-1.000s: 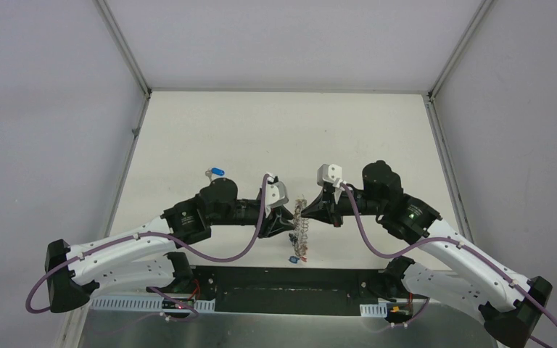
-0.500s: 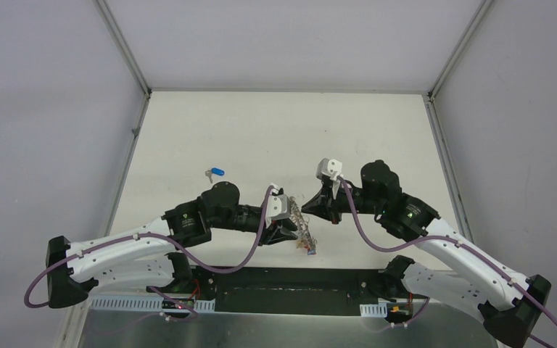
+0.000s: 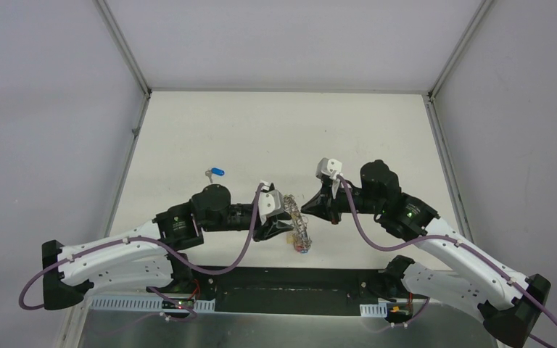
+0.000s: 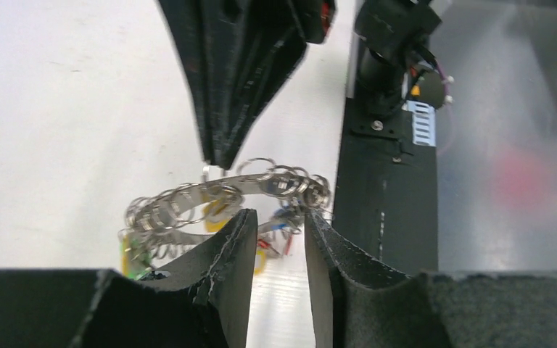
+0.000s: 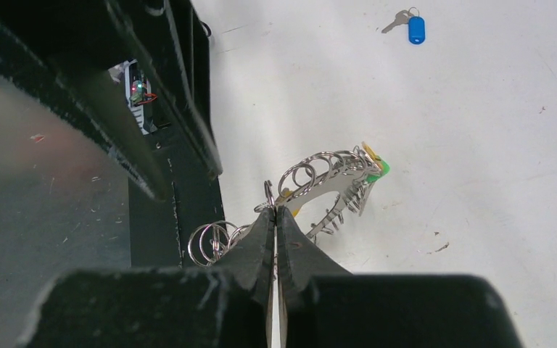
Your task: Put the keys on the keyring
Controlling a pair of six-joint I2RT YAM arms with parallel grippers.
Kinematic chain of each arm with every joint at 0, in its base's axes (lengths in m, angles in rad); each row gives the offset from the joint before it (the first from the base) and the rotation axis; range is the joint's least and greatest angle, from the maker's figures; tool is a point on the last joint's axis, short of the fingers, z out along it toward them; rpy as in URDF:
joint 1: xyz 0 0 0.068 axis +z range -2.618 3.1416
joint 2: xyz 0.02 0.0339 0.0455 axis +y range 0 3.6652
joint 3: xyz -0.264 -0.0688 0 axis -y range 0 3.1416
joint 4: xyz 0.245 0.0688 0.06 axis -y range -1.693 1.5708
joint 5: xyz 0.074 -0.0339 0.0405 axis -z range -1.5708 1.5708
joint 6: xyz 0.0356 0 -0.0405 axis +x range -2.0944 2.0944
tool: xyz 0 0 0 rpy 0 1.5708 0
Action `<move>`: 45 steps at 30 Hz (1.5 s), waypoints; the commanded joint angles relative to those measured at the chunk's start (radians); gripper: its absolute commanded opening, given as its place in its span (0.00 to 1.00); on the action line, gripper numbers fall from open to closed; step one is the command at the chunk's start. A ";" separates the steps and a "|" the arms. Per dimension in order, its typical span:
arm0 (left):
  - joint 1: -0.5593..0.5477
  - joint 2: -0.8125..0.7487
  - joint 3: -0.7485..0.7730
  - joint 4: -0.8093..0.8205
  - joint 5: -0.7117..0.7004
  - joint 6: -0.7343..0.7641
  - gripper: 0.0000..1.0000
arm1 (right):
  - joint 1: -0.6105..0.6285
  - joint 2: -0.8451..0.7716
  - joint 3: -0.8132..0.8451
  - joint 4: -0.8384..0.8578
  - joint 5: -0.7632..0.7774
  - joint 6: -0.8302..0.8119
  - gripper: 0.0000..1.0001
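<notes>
The keyring (image 3: 301, 226) is a silvery chain-like loop hung with small rings and red, green, yellow and blue tags. It is held well above the table between the two grippers. My right gripper (image 5: 275, 212) is shut on a ring of the keyring (image 5: 333, 170) and also shows in the top view (image 3: 304, 210). My left gripper (image 4: 279, 217) is open, its fingertips just below the keyring (image 4: 217, 199); it also shows in the top view (image 3: 281, 219). One blue-tagged key (image 3: 216, 172) lies loose on the table at far left, also in the right wrist view (image 5: 413, 27).
The black base plate (image 3: 290, 279) runs along the table's near edge, right below the keyring. The white table (image 3: 283, 130) stretches beyond the grippers, with grey walls on both sides.
My left arm has moved only slightly. The keyring's hanging tags have shifted slightly. My right gripper has shifted slightly left, holding the ring.
</notes>
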 commanded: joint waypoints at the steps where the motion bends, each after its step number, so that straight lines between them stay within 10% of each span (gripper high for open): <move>1: -0.008 -0.041 0.049 0.024 -0.131 0.055 0.33 | 0.003 -0.019 0.041 0.112 -0.076 -0.022 0.00; 16: -0.009 0.059 0.083 0.034 -0.092 0.187 0.29 | 0.004 0.002 0.046 0.118 -0.165 -0.033 0.00; 25: -0.009 0.054 0.073 0.039 -0.091 0.173 0.00 | 0.004 0.002 0.047 0.118 -0.157 -0.034 0.00; 32: -0.009 -0.019 -0.012 0.147 -0.073 0.142 0.00 | 0.004 -0.137 -0.031 0.182 -0.035 -0.060 0.72; 45: -0.009 -0.165 -0.210 0.512 0.100 0.299 0.00 | 0.003 -0.332 -0.145 0.262 -0.069 -0.122 0.75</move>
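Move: The keyring hangs from the closed right fingers, its middle about 2 cm back, 1 cm left and 3 cm below the right hand. From the half-open left hand, its middle is some 2 cm to the right, 1 cm ahead and 2 cm down; the right fingertips are 3 cm ahead, 2 cm right, about level. The loose blue-tagged key lies on the table roughly 30 cm ahead, 26 cm left and 24 cm below the left hand. Left shifts 3 cm forward, shuts on the keyring and eases back; right opens and rises 6 cm clear. ##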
